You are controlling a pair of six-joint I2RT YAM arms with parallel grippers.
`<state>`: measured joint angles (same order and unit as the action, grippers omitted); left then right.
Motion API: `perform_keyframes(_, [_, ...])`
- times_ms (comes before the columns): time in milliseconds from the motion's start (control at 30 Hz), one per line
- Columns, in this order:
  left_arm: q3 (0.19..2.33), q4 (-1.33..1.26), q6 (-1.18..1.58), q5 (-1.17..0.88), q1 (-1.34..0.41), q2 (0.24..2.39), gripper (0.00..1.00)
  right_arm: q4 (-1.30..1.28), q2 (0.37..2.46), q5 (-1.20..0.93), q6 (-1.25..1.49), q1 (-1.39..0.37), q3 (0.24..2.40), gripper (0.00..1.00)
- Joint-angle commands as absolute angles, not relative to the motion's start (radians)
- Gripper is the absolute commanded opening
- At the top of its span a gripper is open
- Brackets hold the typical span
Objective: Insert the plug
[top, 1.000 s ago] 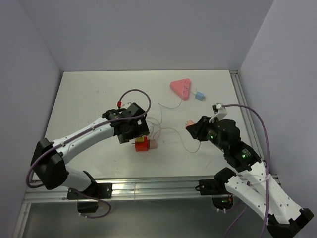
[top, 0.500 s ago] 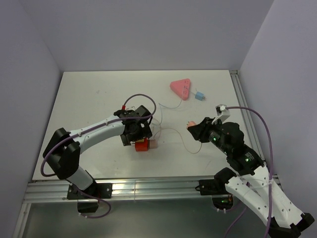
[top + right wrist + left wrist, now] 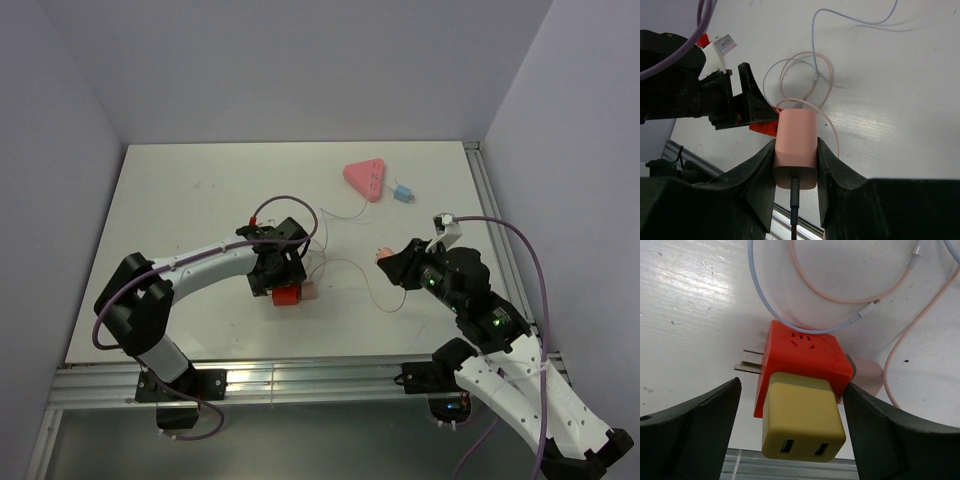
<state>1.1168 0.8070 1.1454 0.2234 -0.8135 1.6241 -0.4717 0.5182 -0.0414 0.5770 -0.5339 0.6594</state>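
The plug [image 3: 403,194], a tiny light-blue box, lies at the far right of the table beside the pink triangular socket strip [image 3: 365,179]; no gripper is near it. My left gripper [image 3: 279,276] [image 3: 792,390] hangs open over an orange-red socket cube [image 3: 802,357] with an olive-yellow USB charger [image 3: 802,422] stuck on it. Its right finger [image 3: 875,420] touches the cube and the left finger [image 3: 705,415] stands apart. My right gripper [image 3: 390,260] [image 3: 796,145] is shut on a pink charger block [image 3: 796,140] [image 3: 381,251] with a dark cable at its back.
Thin pink and bluish cables [image 3: 345,265] [image 3: 805,290] loop over the table between the two arms. A small pale pink block [image 3: 310,291] sits right of the red cube [image 3: 287,293]. The metal rail [image 3: 300,375] runs along the near edge.
My left gripper has come down over the red cube, and its jaws have narrowed a little. The right gripper has barely moved and keeps hold of the pink block.
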Motion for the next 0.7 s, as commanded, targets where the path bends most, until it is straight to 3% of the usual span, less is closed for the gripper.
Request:
perform_keyframes(0, [1.1, 0.77, 1.131, 0.229, -0.821, 1.618, 0.86, -0.433, 0.514, -0.049, 0.581, -0.529, 0.65, 0.0])
perform_keyframes(300, [1.077, 0.739, 1.074, 0.261, -0.834, 1.625, 0.7, -0.428, 0.511, -0.052, 0.583, -0.529, 0.638, 0.0])
perform_keyframes(400, [1.049, 0.697, 1.043, 0.276, -0.834, 1.611, 0.56, -0.429, 0.509, -0.051, 0.581, -0.529, 0.638, 0.0])
perform_keyframes(500, [1.009, 0.634, 1.017, 0.282, -0.839, 1.572, 0.35, -0.437, 0.509, -0.048, 0.577, -0.529, 0.643, 0.0])
perform_keyframes(567, [0.976, 0.58, 0.98, 0.291, -0.841, 1.531, 0.06, -0.44, 0.511, -0.051, 0.577, -0.531, 0.644, 0.0])
perform_keyframes(600, [0.967, 0.571, 0.964, 0.298, -0.841, 1.519, 0.0, -0.44, 0.512, -0.054, 0.577, -0.531, 0.646, 0.0])
perform_keyframes(667, [0.939, 0.522, 0.922, 0.293, -0.842, 1.479, 0.0, -0.448, 0.52, -0.066, 0.577, -0.529, 0.652, 0.0])
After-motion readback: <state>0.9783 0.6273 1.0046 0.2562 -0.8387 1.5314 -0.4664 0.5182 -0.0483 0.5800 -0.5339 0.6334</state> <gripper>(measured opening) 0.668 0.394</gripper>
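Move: The red adapter is already between the open left fingers, its middle about 2 cm below the hand point, 1 cm to the right and level fore and aft. The yellow adapter stacked on it sits about 2 cm above the hand point, also 1 cm right; the brown block on its right side lies 6 cm right and 3 cm lower, level fore and aft. From the right hand the red adapter lies some 23 cm left, 2 cm ahead and 18 cm below. Ease the left gripper down a little under 1 cm over the red adapter while closing the fingers from either side, until they stop against its left and right flanks and pinch it below the yellow adapter. Then keep that grip, turn the wrist about 10 degrees clockwise and swing the fingertips slightly forward. ##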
